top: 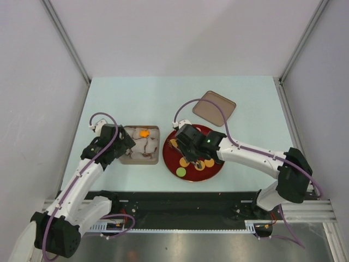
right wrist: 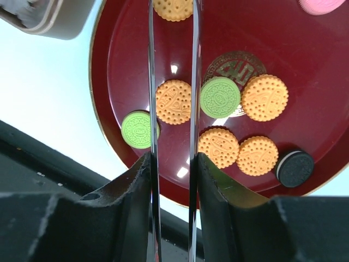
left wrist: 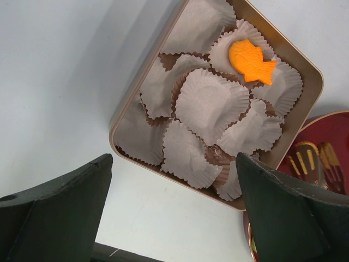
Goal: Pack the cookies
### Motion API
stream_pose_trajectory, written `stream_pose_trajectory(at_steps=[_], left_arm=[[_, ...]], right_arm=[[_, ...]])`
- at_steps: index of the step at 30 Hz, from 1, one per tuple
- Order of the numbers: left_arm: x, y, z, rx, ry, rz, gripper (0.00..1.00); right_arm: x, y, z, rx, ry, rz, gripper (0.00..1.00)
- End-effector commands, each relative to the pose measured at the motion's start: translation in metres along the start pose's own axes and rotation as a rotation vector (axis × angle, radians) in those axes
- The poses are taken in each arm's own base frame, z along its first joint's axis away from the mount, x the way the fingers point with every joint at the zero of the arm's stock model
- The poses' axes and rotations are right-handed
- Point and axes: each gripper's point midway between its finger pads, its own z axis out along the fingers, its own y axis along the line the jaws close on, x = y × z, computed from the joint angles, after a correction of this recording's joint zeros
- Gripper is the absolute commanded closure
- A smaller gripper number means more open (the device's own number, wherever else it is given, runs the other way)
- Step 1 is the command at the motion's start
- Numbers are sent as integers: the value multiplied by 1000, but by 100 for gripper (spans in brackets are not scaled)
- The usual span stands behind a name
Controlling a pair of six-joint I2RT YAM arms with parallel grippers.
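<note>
Several round cookies lie on the dark-red plate [right wrist: 125, 54]: orange ones [right wrist: 218, 147], two green [right wrist: 220, 97], one black [right wrist: 294, 168], one pink [right wrist: 319, 5]. My right gripper [right wrist: 172, 158] is shut on metal tongs [right wrist: 151, 82], whose two blades stand apart on either side of an orange cookie [right wrist: 173, 102]. In the top view it [top: 188, 143] hovers over the plate [top: 215, 166]. An irregular orange fish-shaped cookie [left wrist: 251, 60] lies in a paper cup in the tan box [left wrist: 305, 109]. My left gripper [left wrist: 174, 161] is open and empty at the box's near left edge.
The box [top: 155, 131] holds several pale crumpled paper cups [left wrist: 210, 103]. Its brown lid [top: 214, 107] lies behind the plate at the back right. The tong tips show at the plate's edge in the left wrist view [left wrist: 311, 158]. A black rail runs along the near table edge.
</note>
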Motion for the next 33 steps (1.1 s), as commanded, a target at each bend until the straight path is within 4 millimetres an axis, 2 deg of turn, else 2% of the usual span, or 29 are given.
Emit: stream_pose_trajectory(at_steps=[1, 5, 9, 12, 16, 20, 22, 24, 29, 33], left_arm=[[-10, -3, -3, 15, -34, 5, 0], [-18, -5, -7, 16, -55, 3, 0], [-22, -5, -10, 9, -70, 8, 0], [-24, -4, -12, 5, -78, 8, 0], [-25, -1, -12, -7, -84, 9, 0], [-27, 2, -14, -19, -95, 3, 0], [-30, 3, -17, -15, -108, -5, 0], [-32, 3, -20, -10, -117, -11, 0], [-33, 6, -21, -20, -123, -8, 0], [-30, 6, -19, -16, -116, -4, 0]], right_arm=[[-39, -3, -43, -21, -158, 40, 71], [-65, 1, -68, -50, -234, 52, 71], [-78, 9, -75, -85, -260, 51, 71], [-88, 24, -77, -141, -275, 42, 71], [-98, 50, -73, -203, -280, 8, 71], [-100, 72, -56, -228, -247, -38, 71], [-103, 83, -55, -249, -245, -56, 71], [-103, 89, -46, -250, -228, -74, 71], [-109, 103, -38, -272, -218, -95, 71], [-106, 110, -28, -280, -192, -110, 70]])
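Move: The round tan cookie is already pinched in the tips of the tongs the right hand holds. It is bound for the paper-lined box, whose middle lies about 22 cm left of that hand, 10 cm ahead and 10 cm below. The fish cookie sits in the box about 6 cm beyond its middle and 2 cm right of it. Below the hand, the red plate centres about 6 cm ahead and 1 cm right. From the left hand the box's middle is 7 cm ahead, 5 cm right, 10 cm below. The tan cookie, still clamped in the tongs, is raised about 9 cm over the plate by the right hand. It is then carried some 11 cm left to the box's right part, sinking a little on the way while the wrist tilts left side up and turns counter-clockwise, both about 10 degrees. The left hand, open and empty, eases roughly 2 cm up and left. ##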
